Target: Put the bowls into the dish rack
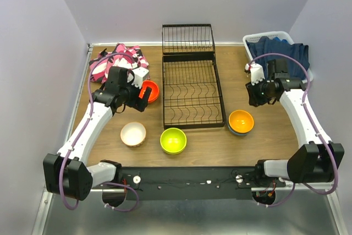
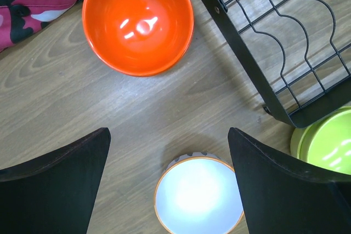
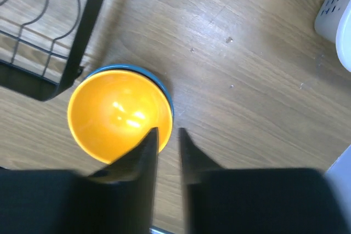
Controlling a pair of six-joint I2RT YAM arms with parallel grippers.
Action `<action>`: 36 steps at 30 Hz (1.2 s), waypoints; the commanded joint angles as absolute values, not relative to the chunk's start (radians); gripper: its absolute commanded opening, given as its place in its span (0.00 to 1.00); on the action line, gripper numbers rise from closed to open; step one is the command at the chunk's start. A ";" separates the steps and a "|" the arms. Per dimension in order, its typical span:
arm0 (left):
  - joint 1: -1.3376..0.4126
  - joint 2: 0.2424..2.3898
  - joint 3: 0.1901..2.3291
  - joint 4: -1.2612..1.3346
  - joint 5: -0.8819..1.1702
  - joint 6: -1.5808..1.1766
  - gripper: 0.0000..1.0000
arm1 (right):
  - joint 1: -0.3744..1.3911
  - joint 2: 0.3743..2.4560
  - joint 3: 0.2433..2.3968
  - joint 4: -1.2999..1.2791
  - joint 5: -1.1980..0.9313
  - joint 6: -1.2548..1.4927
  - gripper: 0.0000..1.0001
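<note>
The black wire dish rack [image 1: 190, 57] stands at the table's middle with no bowl in it. To its left sits a red-orange bowl [image 1: 149, 91]; a cream-white bowl [image 1: 133, 134] and a lime green bowl [image 1: 173, 140] sit in front. An orange bowl [image 1: 241, 120] is nested in a blue bowl [image 1: 234, 131] at the rack's front right corner. My left gripper [image 1: 140, 100] hovers open over bare wood between the red-orange bowl [image 2: 137, 20] and the cream-white bowl [image 2: 198, 198]. My right gripper [image 1: 256, 96] is slightly open and holds nothing; in its wrist view it [image 3: 168, 131] hangs just past the orange bowl's [image 3: 115, 113] rim.
A pink patterned cloth [image 1: 118, 59] lies at the back left, behind the left arm. A white laundry basket [image 1: 268, 36] with dark blue fabric stands at the back right, close to the right arm. Walls close the table on three sides.
</note>
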State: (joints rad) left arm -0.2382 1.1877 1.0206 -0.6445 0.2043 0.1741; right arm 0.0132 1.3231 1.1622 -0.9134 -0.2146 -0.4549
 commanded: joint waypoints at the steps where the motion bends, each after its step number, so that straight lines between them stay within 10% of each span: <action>1: -0.265 1.190 1.049 -0.644 0.223 0.224 0.98 | 0.014 1.273 1.200 -0.956 -0.273 -0.453 0.48; 10: -0.278 1.492 1.343 -0.810 0.173 0.365 0.61 | 0.014 1.281 1.218 -0.934 -0.278 -0.379 0.54; 36: -0.324 1.836 1.465 -0.890 0.233 0.433 0.50 | 0.014 1.287 1.187 -0.911 -0.264 -0.359 0.57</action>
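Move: The red bowl lies about 10 cm ahead of the left gripper, 2 cm to its right and some 14 cm below. At the same depth below, the white bowl is roughly 9 cm back and 4 cm left of this gripper, and the rack's middle about 11 cm ahead and 22 cm right. The camouflage cloth is some 22 cm ahead and 10 cm left. From the right gripper, the red bowl is about 10 cm ahead and 45 cm left, 12 cm below. Bring the left gripper about 5 cm forward and slightly right, rack-ward, narrowing its wide-open fingers to roughly half. Then sink about 9 cm to the red bowl's near rim, tipping the fingers some 20 degrees closer to straight down and turning them a little clockwise, one finger over the bowl and one outside. Meanwhile raise the right gripper 2 cm and open it about halfway. ##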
